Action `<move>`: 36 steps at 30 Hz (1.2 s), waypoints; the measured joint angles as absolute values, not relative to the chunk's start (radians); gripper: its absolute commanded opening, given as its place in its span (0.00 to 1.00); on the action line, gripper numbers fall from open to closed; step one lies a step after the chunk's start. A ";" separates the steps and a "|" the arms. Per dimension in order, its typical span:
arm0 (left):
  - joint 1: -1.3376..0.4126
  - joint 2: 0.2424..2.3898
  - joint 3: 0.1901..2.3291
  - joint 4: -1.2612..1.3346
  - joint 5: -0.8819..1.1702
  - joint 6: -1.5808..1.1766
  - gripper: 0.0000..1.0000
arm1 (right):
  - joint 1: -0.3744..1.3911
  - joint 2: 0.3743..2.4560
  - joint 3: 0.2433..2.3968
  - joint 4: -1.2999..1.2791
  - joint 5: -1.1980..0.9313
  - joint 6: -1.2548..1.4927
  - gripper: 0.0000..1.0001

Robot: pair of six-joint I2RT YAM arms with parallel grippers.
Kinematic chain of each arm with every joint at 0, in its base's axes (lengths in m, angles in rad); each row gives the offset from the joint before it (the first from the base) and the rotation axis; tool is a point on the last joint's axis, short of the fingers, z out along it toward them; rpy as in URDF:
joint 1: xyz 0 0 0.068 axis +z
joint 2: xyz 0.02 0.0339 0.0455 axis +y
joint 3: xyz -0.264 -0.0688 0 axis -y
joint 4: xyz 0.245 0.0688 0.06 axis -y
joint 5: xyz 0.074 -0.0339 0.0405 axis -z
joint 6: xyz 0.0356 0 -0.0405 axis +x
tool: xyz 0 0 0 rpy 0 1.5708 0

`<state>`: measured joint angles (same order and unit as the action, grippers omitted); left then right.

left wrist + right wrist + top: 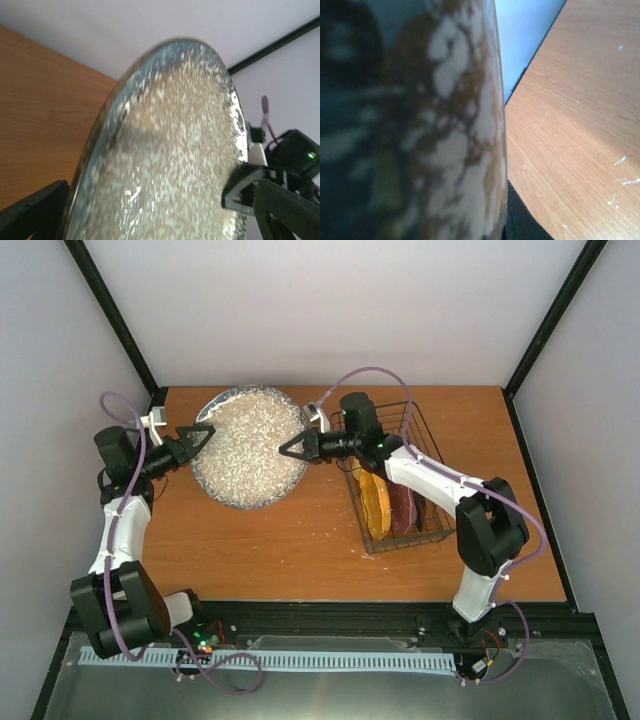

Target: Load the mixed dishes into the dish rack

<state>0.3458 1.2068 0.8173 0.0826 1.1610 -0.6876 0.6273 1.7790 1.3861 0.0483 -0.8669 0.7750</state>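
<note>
The large grey speckled plate [250, 445] is held up above the back left of the table, between my two grippers. My left gripper [205, 436] is at its left rim, jaws spread wide on either side of the rim; in the left wrist view the plate [170, 150] fills the gap between the fingers [247, 192]. My right gripper [287, 450] is shut on the plate's right rim. The right wrist view shows the plate [445, 125] blurred and very close, with one dark finger [522, 222] below it. The dark wire dish rack [425, 455] stands to the right of the plate.
An orange-yellow plate [375, 502] and a maroon-pink plate [402, 508] stand on edge in the rack's near half. The right arm reaches across the rack's far left corner. Bare wooden table [270, 550] lies in front of the grey plate.
</note>
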 measured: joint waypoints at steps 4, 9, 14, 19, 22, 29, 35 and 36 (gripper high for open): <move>0.345 1.187 0.833 0.024 1.060 -0.644 1.00 | 0.639 1.778 1.371 0.012 -0.852 0.771 0.03; 0.345 1.039 0.833 -0.027 0.857 -0.601 1.00 | 0.636 1.742 1.371 -0.072 -0.784 0.745 0.03; 0.345 0.914 0.845 -0.054 0.697 -0.546 1.00 | 0.635 1.613 1.369 -0.193 -0.655 0.682 0.03; 0.345 0.871 0.845 -0.098 0.579 -0.494 1.00 | 0.635 1.427 1.400 -0.374 -0.456 0.545 0.03; 0.345 0.860 0.841 -0.115 0.542 -0.475 1.00 | 0.635 1.331 1.435 -0.478 -0.311 0.474 0.03; 0.345 0.846 0.793 -0.131 0.519 -0.459 1.00 | 0.629 1.139 1.469 -0.682 0.091 0.338 0.03; 0.345 0.835 0.767 -0.135 0.518 -0.452 1.00 | 0.623 1.056 1.469 -0.799 0.376 0.261 0.03; 0.345 0.832 0.762 -0.136 0.518 -0.450 1.00 | 0.623 1.050 1.469 -0.812 0.411 0.252 0.03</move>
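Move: The speckled plate is already pinched at its right rim by the right hand, with the left hand's opened fingers still around its left rim. From the right hand, the dish rack's middle lies about 26 cm to the right, 1 cm ahead and 22 cm below; in it, the yellow plate stands some 20 cm right and 9 cm back, the red plate about 26 cm right and 8 cm back. From the left hand, the rack is roughly 44 cm right, 1 cm back and 23 cm below. The speckled plate stays pinched in the right hand, which dips slightly, then carries it some 28 cm right and about 14 cm up to above the rack, drawing a little back while the wrist turns clockwise and rolls until the fingers point forward, slightly down. The left hand, fingers wide open, backs off the rim to the left about 7 cm, rising and then sinking again, turning some 30 degrees counter-clockwise. ##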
